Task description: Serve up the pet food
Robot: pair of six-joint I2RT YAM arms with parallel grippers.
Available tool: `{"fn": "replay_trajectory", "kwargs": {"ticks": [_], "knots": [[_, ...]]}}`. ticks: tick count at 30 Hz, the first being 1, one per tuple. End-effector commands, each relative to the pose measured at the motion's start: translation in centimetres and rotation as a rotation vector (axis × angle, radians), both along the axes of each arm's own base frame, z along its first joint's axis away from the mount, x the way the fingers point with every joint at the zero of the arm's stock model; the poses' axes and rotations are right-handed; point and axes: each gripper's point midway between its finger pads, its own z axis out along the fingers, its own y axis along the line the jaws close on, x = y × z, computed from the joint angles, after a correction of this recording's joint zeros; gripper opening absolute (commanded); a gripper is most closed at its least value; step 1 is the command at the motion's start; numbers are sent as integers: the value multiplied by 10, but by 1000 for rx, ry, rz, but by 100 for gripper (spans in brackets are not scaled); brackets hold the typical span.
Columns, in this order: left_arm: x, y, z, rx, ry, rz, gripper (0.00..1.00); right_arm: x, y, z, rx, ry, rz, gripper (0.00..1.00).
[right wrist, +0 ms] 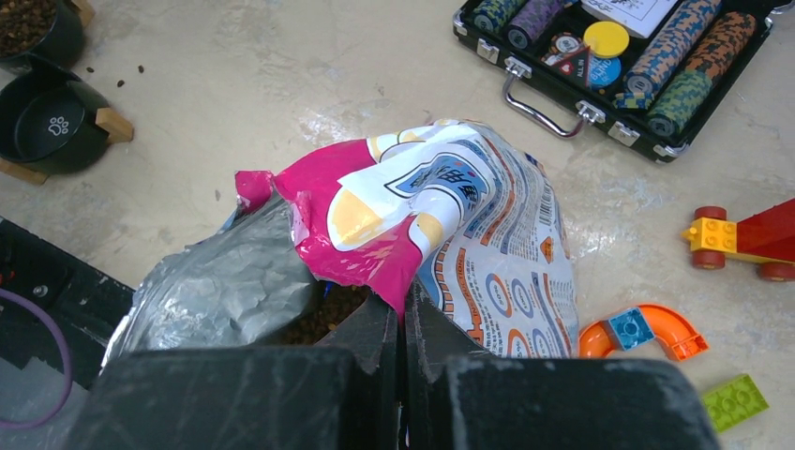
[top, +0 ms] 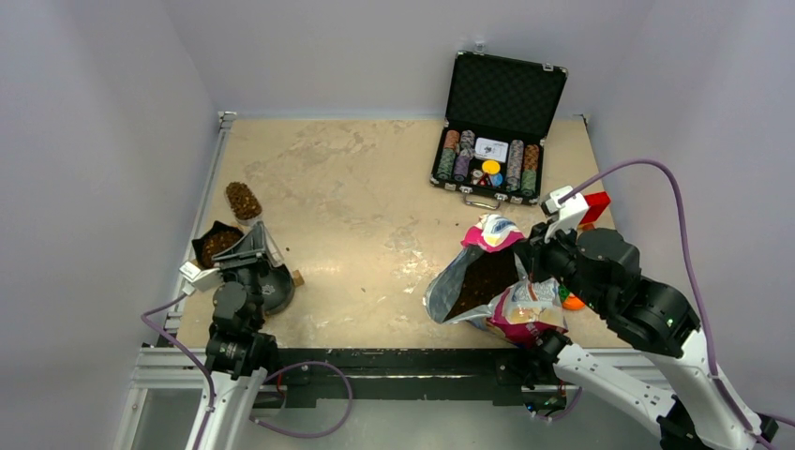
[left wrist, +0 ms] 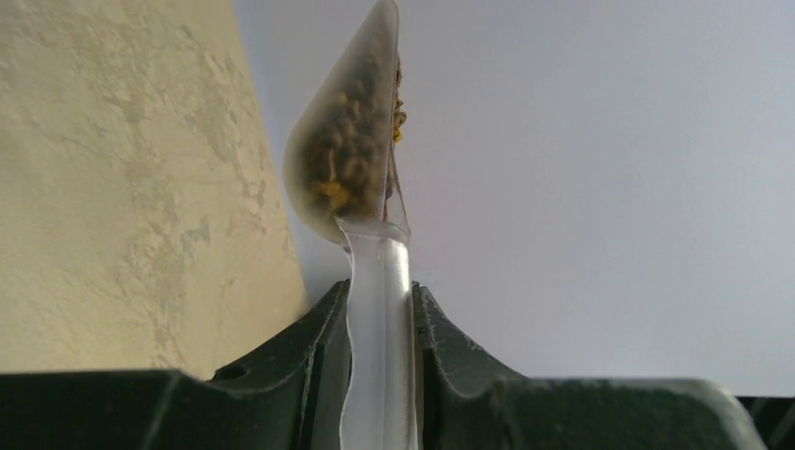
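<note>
My left gripper (left wrist: 380, 309) is shut on the handle of a clear plastic scoop (left wrist: 349, 141). The scoop's bowl is heaped with pet food (top: 244, 200) and hangs at the table's left edge, just beyond a black bowl (top: 216, 244) holding kibble. A second black bowl (right wrist: 47, 122), with a paw print and no food in it, sits under my left wrist. My right gripper (right wrist: 403, 314) is shut on the pink torn edge of the food bag (right wrist: 450, 216). The bag lies open toward the left, and kibble (top: 483, 277) shows inside.
An open black case of poker chips (top: 487, 159) stands at the back right. A red and yellow toy car (right wrist: 741, 244), an orange curved piece (right wrist: 647, 333) and a green brick (right wrist: 736, 403) lie right of the bag. A few loose pellets (right wrist: 122, 80) lie near the bowls.
</note>
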Motion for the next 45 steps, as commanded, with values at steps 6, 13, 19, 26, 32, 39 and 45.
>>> {"fn": "replay_trajectory", "kwargs": {"ticks": [6, 13, 19, 26, 32, 39, 45], "knots": [[-18, 39, -1, -30, 53, 202, 0, 12, 2, 33, 65, -87, -43, 0], [-18, 45, -18, -93, 80, 241, 0, 16, 4, 31, 52, -49, -62, 0], [-20, 52, -31, -149, 101, 284, 0, 16, 0, 30, 47, -32, -90, 0], [-27, 60, -51, -230, 149, 337, 0, 17, -4, 31, 40, -36, -113, 0], [-29, 62, -63, -287, 164, 357, 0, 17, -5, 30, 40, -31, -116, 0], [-45, 70, -78, -358, 227, 417, 0, 17, -3, 30, 46, -25, -116, 0], [-48, 71, -82, -393, 229, 433, 0, 17, -1, 30, 58, -19, -116, 0]]}}
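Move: The left hand holds the loaded scoop. The filled bowl it is taken to sits about 4 cm ahead and 14 cm to the hand's left, some 18 cm down. Its neighbour, the empty bowl, lies at that same depth, about 5 cm back and 3 cm left of the hand. From the right hand, still gripping the bag, the filled bowl is some 69 cm left, 12 cm ahead and 27 cm below. Keeping its pinch on the scoop handle, the left hand sinks about 10 cm and swings left some 6 cm, easing back a little, mostly late on. The wrist turns counter-clockwise and dips the scoop's tip, each by some 20 degrees, and rolls its left side down, bringing the load over the filled bowl. ##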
